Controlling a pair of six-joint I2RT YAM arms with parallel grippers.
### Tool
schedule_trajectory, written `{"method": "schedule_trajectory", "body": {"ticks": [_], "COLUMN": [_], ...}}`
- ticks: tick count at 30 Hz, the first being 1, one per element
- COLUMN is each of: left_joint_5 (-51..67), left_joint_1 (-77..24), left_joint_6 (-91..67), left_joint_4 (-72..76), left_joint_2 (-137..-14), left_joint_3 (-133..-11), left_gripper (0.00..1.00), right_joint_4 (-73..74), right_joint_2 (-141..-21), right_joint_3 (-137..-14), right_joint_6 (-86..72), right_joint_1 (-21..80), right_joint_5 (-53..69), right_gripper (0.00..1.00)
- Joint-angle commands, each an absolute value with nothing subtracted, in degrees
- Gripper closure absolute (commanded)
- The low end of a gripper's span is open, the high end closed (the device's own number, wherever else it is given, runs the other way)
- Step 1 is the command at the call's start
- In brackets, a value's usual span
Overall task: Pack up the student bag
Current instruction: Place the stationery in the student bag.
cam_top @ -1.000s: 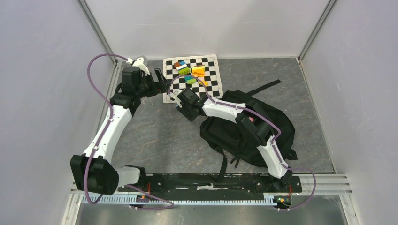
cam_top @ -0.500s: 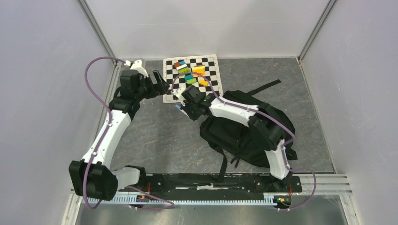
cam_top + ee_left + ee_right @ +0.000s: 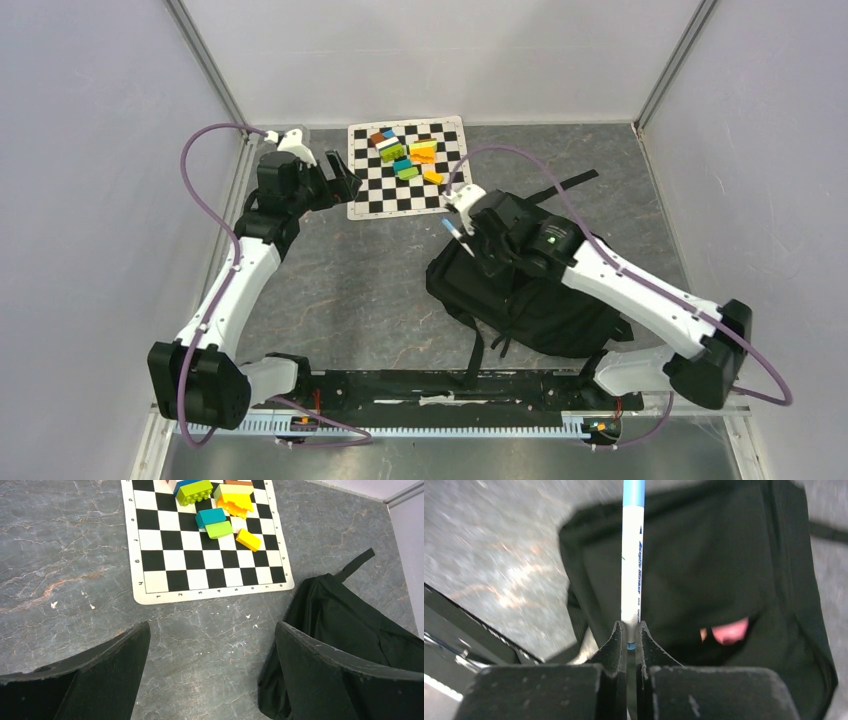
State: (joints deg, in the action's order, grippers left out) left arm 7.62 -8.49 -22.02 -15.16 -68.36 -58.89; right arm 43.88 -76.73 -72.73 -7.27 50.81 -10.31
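The student bag, a large black backpack, lies on the table's right half, and its edge shows in the left wrist view. My right gripper hangs over the bag's upper left part, shut on the end of a white pen with a blue cap. In the right wrist view the pen sticks straight out from between the closed fingertips of the right gripper, above the bag's dark opening. My left gripper hovers by the mat's left edge, open and holding nothing.
A black-and-white checkered mat lies at the back, with several coloured bricks on it. Something pink shows inside the bag. The bag's straps trail toward the near rail. Grey walls enclose the table.
My right gripper shut on the pen near the mat's lower left corner, then swung right and now holds it over the bag. The left arm has barely moved.
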Motion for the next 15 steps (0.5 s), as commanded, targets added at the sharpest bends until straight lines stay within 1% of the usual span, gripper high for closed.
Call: {"method": "schedule_trajectory", "body": {"ticks": [1, 6, 10, 15], "left_joint_5": [7.7, 7.6, 7.8, 7.4], "left_joint_1": [-8.5, -8.5, -8.5, -8.5], "left_joint_6": [-23.3, -23.6, -23.7, -23.4], "left_joint_4": [-11.9, -12.7, -13.0, -13.4], "left_joint_2": [-68.5, -69.1, -69.0, -69.1], "left_joint_3": [-58.6, -59.1, -59.3, -59.3], "left_gripper": [0.0, 0.0, 0.0, 0.0], "right_joint_4": [61.6, 67.7, 71.5, 71.5], "right_joint_2": [-70.1, -64.8, -62.9, -62.0], "right_joint_3": [-69.2, -66.0, -64.1, -58.3], "right_joint_6": [-12.9, -14.6, -15.3, -15.2], "right_joint_1": [48.4, 42.4, 41.1, 40.5], "right_joint_5": [-15.4, -13.7, -13.4, -12.9], "right_gripper": [1.0, 1.0, 1.0, 1.0]}}
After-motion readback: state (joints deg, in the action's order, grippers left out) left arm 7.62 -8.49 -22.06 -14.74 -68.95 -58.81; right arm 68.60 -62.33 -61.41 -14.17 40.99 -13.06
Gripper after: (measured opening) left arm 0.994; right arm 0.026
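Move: The bag's mouth, where the marker held in the right hand is to go, lies about 11 cm to that hand's right, 3 cm ahead and some 15 cm below. The pink case showing inside is some 6 cm ahead and 13 cm right; the bag's near strap trails about 13 cm back, level sideways. The chessboard is roughly 27 cm ahead and 15 cm left. From the left hand the mouth lies about 38 cm right, 10 cm back and 19 cm lower. The white marker, still pinched at one end with its blue end pointing forward-left, is swept by the right arm across above the bag, about 15 cm to the right and half as far back, sinking a little. The sideways swing slows towards the end while the wrist turns clockwise and tips the fingers more steeply down, close to 30 degrees in all; they stay shut. ##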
